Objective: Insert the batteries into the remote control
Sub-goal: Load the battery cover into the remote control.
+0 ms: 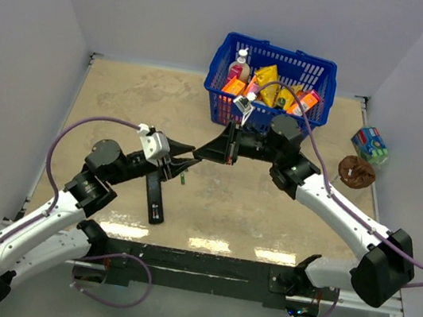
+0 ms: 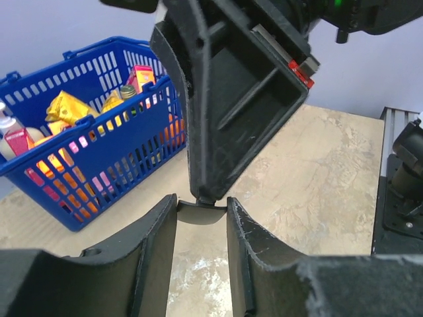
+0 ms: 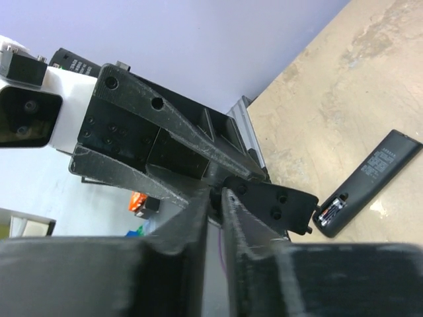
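Observation:
The black remote control [image 1: 155,196] lies on the table below the left gripper; its battery bay [image 3: 330,212] is uncovered, and a battery is inside. A green battery can be made out on the table. My two grippers meet tip to tip above the table. My left gripper [image 2: 201,201] is shut on a thin curved black battery cover [image 2: 201,214], held across its fingertips. My right gripper [image 3: 217,191] points sideways at the same cover's edge, its jaws a narrow slit apart. In the top view the left gripper [image 1: 184,166] and right gripper [image 1: 200,154] almost touch.
A blue basket [image 1: 276,56] of snack packs and bottles stands at the back, close behind the right arm. A blue-green box [image 1: 371,143] and a brown round item [image 1: 356,172] lie at the right edge. White walls close in on both sides of the table.

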Robot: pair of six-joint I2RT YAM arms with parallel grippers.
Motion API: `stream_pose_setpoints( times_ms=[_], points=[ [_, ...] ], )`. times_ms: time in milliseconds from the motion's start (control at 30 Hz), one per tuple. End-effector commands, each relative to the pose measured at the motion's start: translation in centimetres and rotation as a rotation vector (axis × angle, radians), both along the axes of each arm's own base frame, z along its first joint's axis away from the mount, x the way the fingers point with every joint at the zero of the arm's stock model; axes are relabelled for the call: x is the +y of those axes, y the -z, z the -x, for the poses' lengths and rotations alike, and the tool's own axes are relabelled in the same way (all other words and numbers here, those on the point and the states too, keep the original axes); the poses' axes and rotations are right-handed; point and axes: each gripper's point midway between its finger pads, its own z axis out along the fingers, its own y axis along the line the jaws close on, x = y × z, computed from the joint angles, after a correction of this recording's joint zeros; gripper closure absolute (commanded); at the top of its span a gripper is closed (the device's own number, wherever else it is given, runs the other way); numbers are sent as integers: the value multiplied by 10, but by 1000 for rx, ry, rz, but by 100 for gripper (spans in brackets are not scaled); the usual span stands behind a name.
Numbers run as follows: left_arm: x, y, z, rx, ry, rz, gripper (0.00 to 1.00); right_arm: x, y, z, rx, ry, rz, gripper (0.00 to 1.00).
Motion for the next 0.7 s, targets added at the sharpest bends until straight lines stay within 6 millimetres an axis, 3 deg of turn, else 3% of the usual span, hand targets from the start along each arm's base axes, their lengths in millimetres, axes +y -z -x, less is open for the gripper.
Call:
stream_pose_setpoints(
  times_ms=[0,133,200,233,433,667],
  points=[
    [8,0,-9,59,-78,28,98,-2,-3,-2,-51,17,8,70],
    [17,11,-18,204,-175,44,100,-6,-4,-15,-110,85,76,58],
    [24,22,-21,292,-230,34,100,-13,7,-24,-129,135,155,52],
    [29,25,-25,338,-277,51,100,-15,2,-28,-152,156,165,48],
    [66,68,-34,681,-593,36,100,-44,24,-57,-227,349,367,36],
    [100,137,-9,1121,-946,-82,100,-82,63,-80,-221,541,568,29]
  ],
)
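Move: The battery cover sits at both hands' fingertips, practically at the right hand point. The remote control it belongs on lies on the table about 12 cm to the left hand's left, some 7 cm ahead and roughly 25 cm below; from the right hand, about 14 cm left, 6 cm ahead and 27 cm below. Two loose green batteries lie some 17 cm ahead of the left hand, 4 cm to its left, on the table. Downwards about 10 cm, and left with a little forward, the left hand carries the cover from the handover towards the remote, its grip kept; the wrist swings counter-clockwise and tips the fingers well down, some 60 degrees in all. The right fingers spread wide and let go of the cover, that hand backing off forward, down and to the right while its fingertips dip and turn clockwise. ##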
